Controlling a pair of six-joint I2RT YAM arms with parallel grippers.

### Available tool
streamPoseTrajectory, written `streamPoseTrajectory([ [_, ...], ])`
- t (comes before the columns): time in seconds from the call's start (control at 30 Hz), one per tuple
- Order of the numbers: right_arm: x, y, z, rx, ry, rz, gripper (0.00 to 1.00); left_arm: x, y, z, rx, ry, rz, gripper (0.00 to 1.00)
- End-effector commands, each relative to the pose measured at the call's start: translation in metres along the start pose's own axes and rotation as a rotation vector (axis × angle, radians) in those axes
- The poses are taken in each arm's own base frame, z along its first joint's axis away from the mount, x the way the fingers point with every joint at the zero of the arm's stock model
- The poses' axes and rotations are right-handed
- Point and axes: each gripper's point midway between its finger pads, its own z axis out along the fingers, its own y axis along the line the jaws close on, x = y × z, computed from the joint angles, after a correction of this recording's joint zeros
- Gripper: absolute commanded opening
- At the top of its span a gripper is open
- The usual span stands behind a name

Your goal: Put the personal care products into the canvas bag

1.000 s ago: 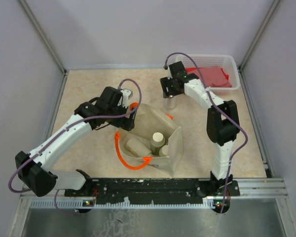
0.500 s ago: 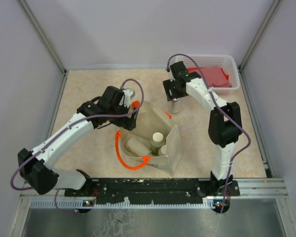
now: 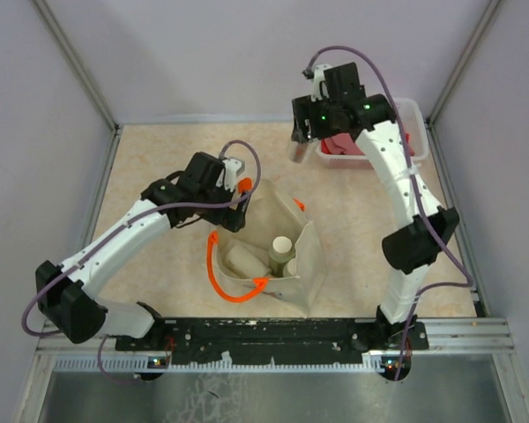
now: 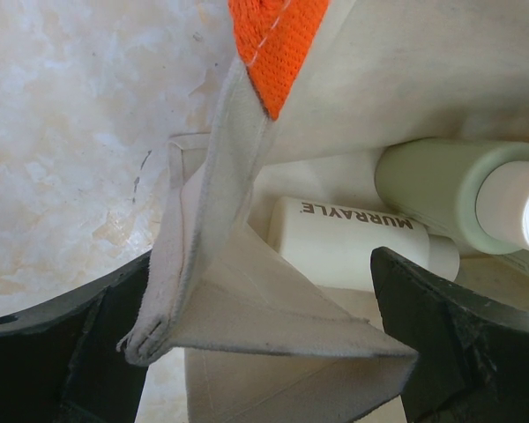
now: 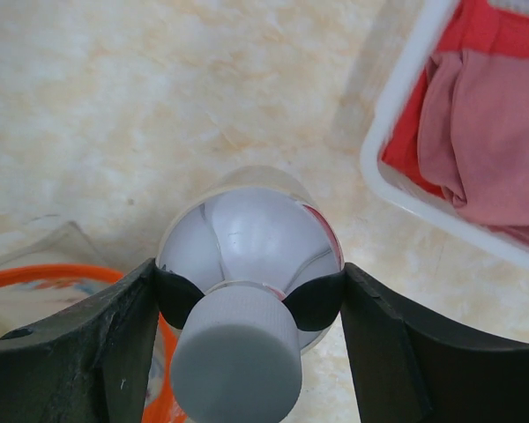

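Note:
The canvas bag (image 3: 307, 264) stands open near the table's front, with orange handles (image 3: 219, 271). Inside it lie a cream bottle (image 3: 238, 258) and a white-capped green bottle (image 3: 282, 247). My left gripper (image 3: 236, 201) is open at the bag's far rim. In the left wrist view the folded rim (image 4: 273, 308) lies between its fingers (image 4: 441, 335), with the green bottle (image 4: 432, 189) and cream bottle (image 4: 353, 242) beyond. My right gripper (image 3: 300, 139) hangs high over the table behind the bag, shut on a small clear bottle (image 3: 296, 152). Up close, that clear bottle (image 5: 247, 229) shows cap-first between the jaws (image 5: 249, 304).
A white lattice basket (image 3: 417, 132) with a red cloth (image 3: 339, 144) sits at the back right, partly behind my right arm. In the right wrist view its rim (image 5: 397, 176) and the cloth (image 5: 485, 132) are to the right. Metal frame posts rise at both back corners.
My right gripper has lifted the clear bottle off the table and risen well above it. The left arm and the bag have barely moved.

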Motion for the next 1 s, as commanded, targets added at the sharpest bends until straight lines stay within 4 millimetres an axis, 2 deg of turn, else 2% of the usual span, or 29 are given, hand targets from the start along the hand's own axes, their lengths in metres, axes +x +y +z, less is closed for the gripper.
streamPoseTrajectory([
  [0.0,-0.064,0.047,-0.117,-0.219,-0.297,-0.038,0.00,-0.002,0.006,0.010,-0.025,0.020,0.032,1.00],
  [0.23,-0.044,0.075,-0.174,-0.373,-0.328,-0.060,0.00,-0.014,0.021,0.022,-0.113,0.047,0.029,1.00],
  [0.4,-0.029,0.091,-0.196,-0.450,-0.320,-0.082,0.00,-0.022,0.025,0.026,-0.134,0.041,0.028,1.00],
  [0.5,-0.016,0.101,-0.200,-0.474,-0.286,-0.099,0.00,-0.026,0.028,0.025,-0.141,0.025,0.020,1.00],
  [0.7,0.014,0.122,-0.195,-0.495,-0.205,-0.133,0.00,-0.026,0.031,0.026,-0.137,0.020,0.008,1.00],
  [0.87,0.029,0.140,-0.199,-0.534,-0.186,-0.139,0.00,-0.024,0.032,0.026,-0.133,0.021,0.007,1.00],
  [0.97,0.037,0.150,-0.201,-0.547,-0.167,-0.160,0.00,-0.033,0.030,0.027,-0.124,-0.022,0.007,1.00],
])
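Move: The silver bottle already hangs in the right hand, and the canvas bag it goes to has its middle about 20 cm back, 8 cm left and 20 cm below that hand. Inside the bag, the green bottle stands roughly 19 cm back and 4 left of the right hand, the white bottle lies about 18 back and 12 left; the white basket is some 14 cm ahead and 17 right. From the left hand, the bag's middle lies about 4 cm back, 7 right and 10 below. The right hand keeps its grip on the silver bottle and swings it back about 20 cm to the bag's mouth, drifting left late, climbing some 11 cm on the way before sinking about 5, and turning roughly 25 degrees counter-clockwise. Meanwhile the left hand, fingers still wide open astride the bag's rim, shifts about 4 cm forward with a slight roll that lifts its left side, taking that rim along. ##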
